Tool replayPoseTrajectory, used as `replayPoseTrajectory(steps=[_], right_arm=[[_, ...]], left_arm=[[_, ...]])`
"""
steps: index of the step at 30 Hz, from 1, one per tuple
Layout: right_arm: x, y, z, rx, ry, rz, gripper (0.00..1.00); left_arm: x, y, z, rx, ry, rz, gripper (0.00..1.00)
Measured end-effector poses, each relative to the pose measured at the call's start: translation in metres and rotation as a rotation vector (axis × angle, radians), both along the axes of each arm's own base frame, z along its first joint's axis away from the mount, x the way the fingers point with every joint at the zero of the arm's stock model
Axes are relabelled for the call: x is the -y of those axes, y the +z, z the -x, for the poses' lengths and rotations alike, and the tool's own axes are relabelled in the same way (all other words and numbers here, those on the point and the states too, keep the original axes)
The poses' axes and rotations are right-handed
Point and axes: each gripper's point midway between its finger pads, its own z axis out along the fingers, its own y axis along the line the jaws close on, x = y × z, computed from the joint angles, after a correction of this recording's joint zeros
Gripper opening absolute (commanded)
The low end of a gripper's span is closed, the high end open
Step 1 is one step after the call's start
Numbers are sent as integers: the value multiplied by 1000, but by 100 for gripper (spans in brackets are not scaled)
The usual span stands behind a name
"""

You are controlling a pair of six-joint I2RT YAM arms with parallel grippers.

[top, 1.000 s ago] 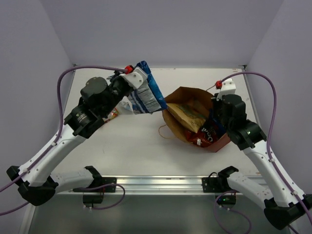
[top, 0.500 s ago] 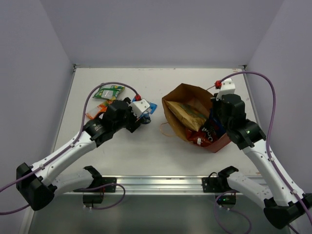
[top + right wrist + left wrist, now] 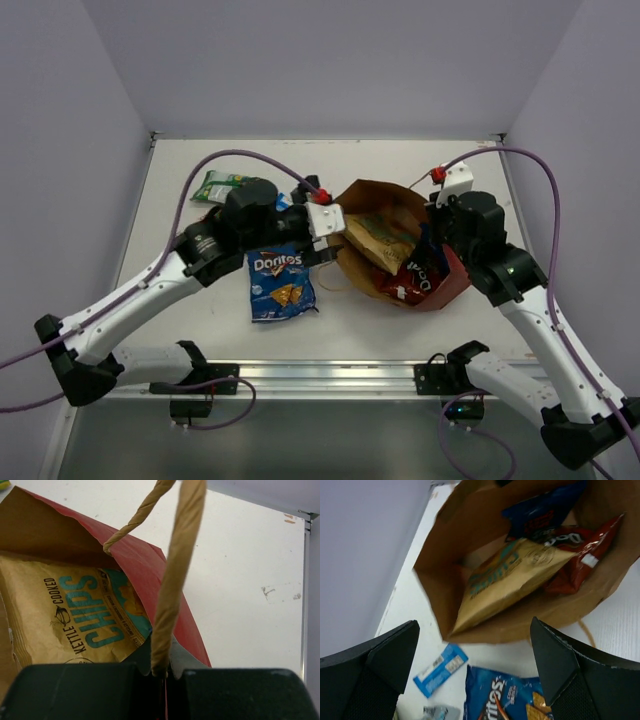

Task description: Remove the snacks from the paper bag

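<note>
The paper bag (image 3: 362, 195) lies tipped on the table, its mouth toward the left. Inside it are a tan kettle chips bag (image 3: 505, 580), a blue Doritos bag (image 3: 540, 510) and a red chip bag (image 3: 580, 555). My left gripper (image 3: 328, 238) is open and empty just in front of the bag mouth; in the left wrist view it (image 3: 474, 624) holds nothing. A blue Doritos bag (image 3: 280, 283) lies flat on the table below it. My right gripper (image 3: 165, 672) is shut on the bag's twisted-paper handle (image 3: 175, 580) at the bag's right side (image 3: 440, 222).
Green packs (image 3: 222, 185) lie at the back left of the table. A small blue pack (image 3: 440, 670) lies beside the Doritos bag on the table. The bag's other loop handle (image 3: 335, 272) trails on the table. Walls close in the table on three sides.
My left gripper carried a blue Doritos bag down to the table and let it go. It then moved right to the bag mouth. The right gripper stayed on the handle.
</note>
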Motion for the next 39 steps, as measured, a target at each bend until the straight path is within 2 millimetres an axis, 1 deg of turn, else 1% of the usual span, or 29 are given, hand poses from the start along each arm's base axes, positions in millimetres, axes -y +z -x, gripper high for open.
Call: replayPoseTrajectory(steps=[2,4,6,9,11,12,14,15,18,20,21,23,24,26,27,28,31,33,35,36,38,39], right_arm=[[-5,2,0,-1,27,-5,0],[-9,2,1,-4,50,-8,0],[-12,1,2,-9,69,-11,0],[-14,1,3,-12,83,-10,0],[-15,0,4,-14,92,-12,0],[-15,0,4,-15,96,-13,0],[-16,1,5,-14,101,-14,0],[-16,1,5,-15,103,-15,0],[-17,0,5,-17,108,-16,0],[-18,0,6,-18,114,-18,0],[-19,0,6,-19,118,-19,0],[-20,0,6,-20,124,-20,0],[-20,0,6,-20,125,-20,0],[-20,0,6,-19,125,-20,0],[-20,0,6,-17,125,-21,0],[-21,1,5,-14,125,-22,0],[-20,1,5,-13,123,-22,0],[-19,2,4,-10,115,-19,0],[-17,3,3,-3,100,-15,0],[-15,3,2,1,92,-13,0],[-12,3,1,3,73,-6,0],[-10,3,1,3,62,-3,0]], left_arm=[[32,-3,7,29,-102,-37,100],[60,-19,11,32,-193,-86,100],[79,-42,7,19,-249,-143,100],[92,-75,2,-7,-308,-226,97],[95,-91,2,-14,-342,-268,94],[95,-97,3,-17,-356,-286,91],[96,-103,4,-2,-384,-309,90],[98,-106,5,2,-395,-317,87],[105,-114,1,16,-417,-338,83],[110,-124,-4,13,-423,-360,77],[112,-132,-6,7,-426,-375,66],[114,-148,-10,-3,-429,-408,52],[114,-155,-12,-9,-428,-425,34],[114,-164,-15,-10,-427,-447,17],[113,-165,-17,-3,-423,-457,4],[113,-165,-18,1,-419,-460,0],[114,-159,-22,26,-409,-460,0],[112,-150,-22,38,-399,-449,0],[109,-135,-20,52,-384,-427,0],[107,-123,-19,64,-374,-408,0],[99,-91,-14,96,-346,-357,0],[93,-71,-11,118,-330,-321,0]])
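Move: The tan chips bag sits in the open paper bag, with its middle about 11 cm right of the open left gripper, 3 cm ahead and 19 cm below. The red snack bag is some 17 cm right of that gripper, 3 cm back and 22 cm below; the blue Doritos bag lies on the table 12 cm to its left, about 1 cm back, 31 cm down. From the right gripper, shut on the paper bag's rim, the chips bag is roughly 10 cm left, 2 cm back and 13 cm below. Bring the open left gripper down about 16 cm and right about 11 cm into the paper bag, tipping its fingers downward and turning clockwise some 25 degrees. Pinch the chips bag's crimped edge shut between the fingertips, then pull up about 9 cm, easing slightly left. Keep the right gripper shut on the paper bag's rim, letting it shift about 2 cm left and partly return. ##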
